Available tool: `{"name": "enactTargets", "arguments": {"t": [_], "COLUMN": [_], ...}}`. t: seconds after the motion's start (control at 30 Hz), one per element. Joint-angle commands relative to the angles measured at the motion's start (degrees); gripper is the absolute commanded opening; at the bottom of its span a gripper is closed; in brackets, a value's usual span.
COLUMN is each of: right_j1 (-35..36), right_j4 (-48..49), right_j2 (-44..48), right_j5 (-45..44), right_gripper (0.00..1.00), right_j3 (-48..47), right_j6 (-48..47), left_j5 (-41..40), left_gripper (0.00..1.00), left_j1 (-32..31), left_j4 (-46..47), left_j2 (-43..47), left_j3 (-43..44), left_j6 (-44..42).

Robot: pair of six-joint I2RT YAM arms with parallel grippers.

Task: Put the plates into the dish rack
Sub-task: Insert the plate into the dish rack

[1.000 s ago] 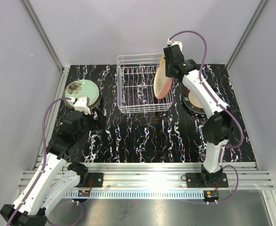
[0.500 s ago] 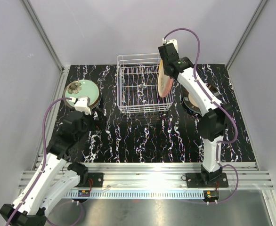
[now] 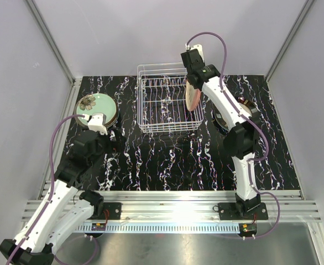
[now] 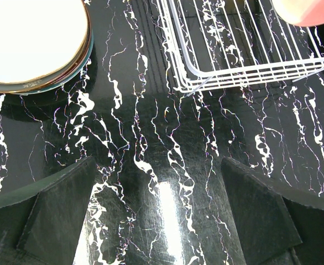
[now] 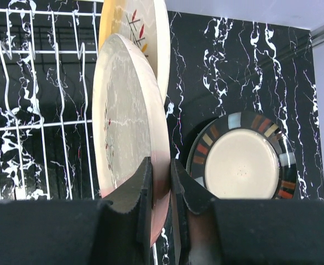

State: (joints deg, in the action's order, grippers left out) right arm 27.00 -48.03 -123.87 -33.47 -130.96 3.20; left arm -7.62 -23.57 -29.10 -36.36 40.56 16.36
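My right gripper (image 5: 161,165) is shut on the upper rim of a peach plate (image 5: 129,127), which it holds on edge. From above, this plate (image 3: 193,96) hangs over the right end of the white wire dish rack (image 3: 165,105), under the right gripper (image 3: 191,81). Just beyond it a plate with red and dark marks (image 5: 145,33) stands upright. A stack topped by a mint-green floral plate (image 3: 94,106) lies left of the rack. My left gripper (image 4: 159,204) is open and holds nothing, low over the table in front of that stack (image 4: 35,44).
A beige plate with a dark, colour-blocked rim (image 5: 242,163) lies flat right of the rack, partly under the right arm (image 3: 234,113). The rack's near corner (image 4: 198,77) is ahead of the left gripper. Grey walls close in the black marbled table (image 3: 167,160).
The right arm has swung left and back, bringing the held plate over the rack's right end and turning it more edge-on. The left arm has not moved.
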Motion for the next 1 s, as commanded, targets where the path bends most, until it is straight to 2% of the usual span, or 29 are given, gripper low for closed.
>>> {"name": "enactTargets", "arguments": {"t": [0.0, 0.4, 0.83, 0.97], "right_j1": [0.5, -0.1, -1.8, -2.3], "right_j4": [5.9, 13.6, 25.3, 26.1], "right_j2": [0.5, -3.1, -5.1, -6.4], "right_j5": [-4.1, -5.0, -4.1, -2.9], "right_gripper": [0.00, 0.00, 0.00, 0.00], "right_j3": [-6.1, -8.6, -7.1, -7.9], "right_j6": [-1.6, -2.9, -5.6, -4.9], "left_j5": [-0.3, -0.6, -0.7, -1.1], "left_gripper": [0.99, 0.99, 0.99, 0.99], "left_j1": [-0.3, -0.8, -1.0, -1.0], "left_j4": [1.1, 0.9, 0.7, 0.5], "left_j2": [0.4, -0.1, -0.6, -1.1], "left_j3": [3.0, 2.9, 3.0, 3.2], "left_j6": [-0.5, -0.5, -0.6, -0.7]}}
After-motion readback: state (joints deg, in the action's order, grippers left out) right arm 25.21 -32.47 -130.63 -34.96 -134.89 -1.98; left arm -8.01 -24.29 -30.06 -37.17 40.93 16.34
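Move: The slot I am taking my right hand's plate to lies about 10 cm ahead of that hand, straight in line, its middle some 10 cm lower. The orange plate already standing in the rack is also 10 cm ahead and about 2 cm to my right; the rack's middle is roughly 7 cm ahead and 8 cm left. The plate stack is 3 cm ahead and 19 cm right. From my left hand, the slot is about 36 cm ahead and 20 cm right. My right hand keeps its pinch on the plate's edge and carries it about 6 cm forward over the rack, almost level, bringing it alongside the left face of the orange plate already standing there. As I go I tip my fingers up some 10 degrees, so the upright plate tilts with them; the grip doesn't loosen. ##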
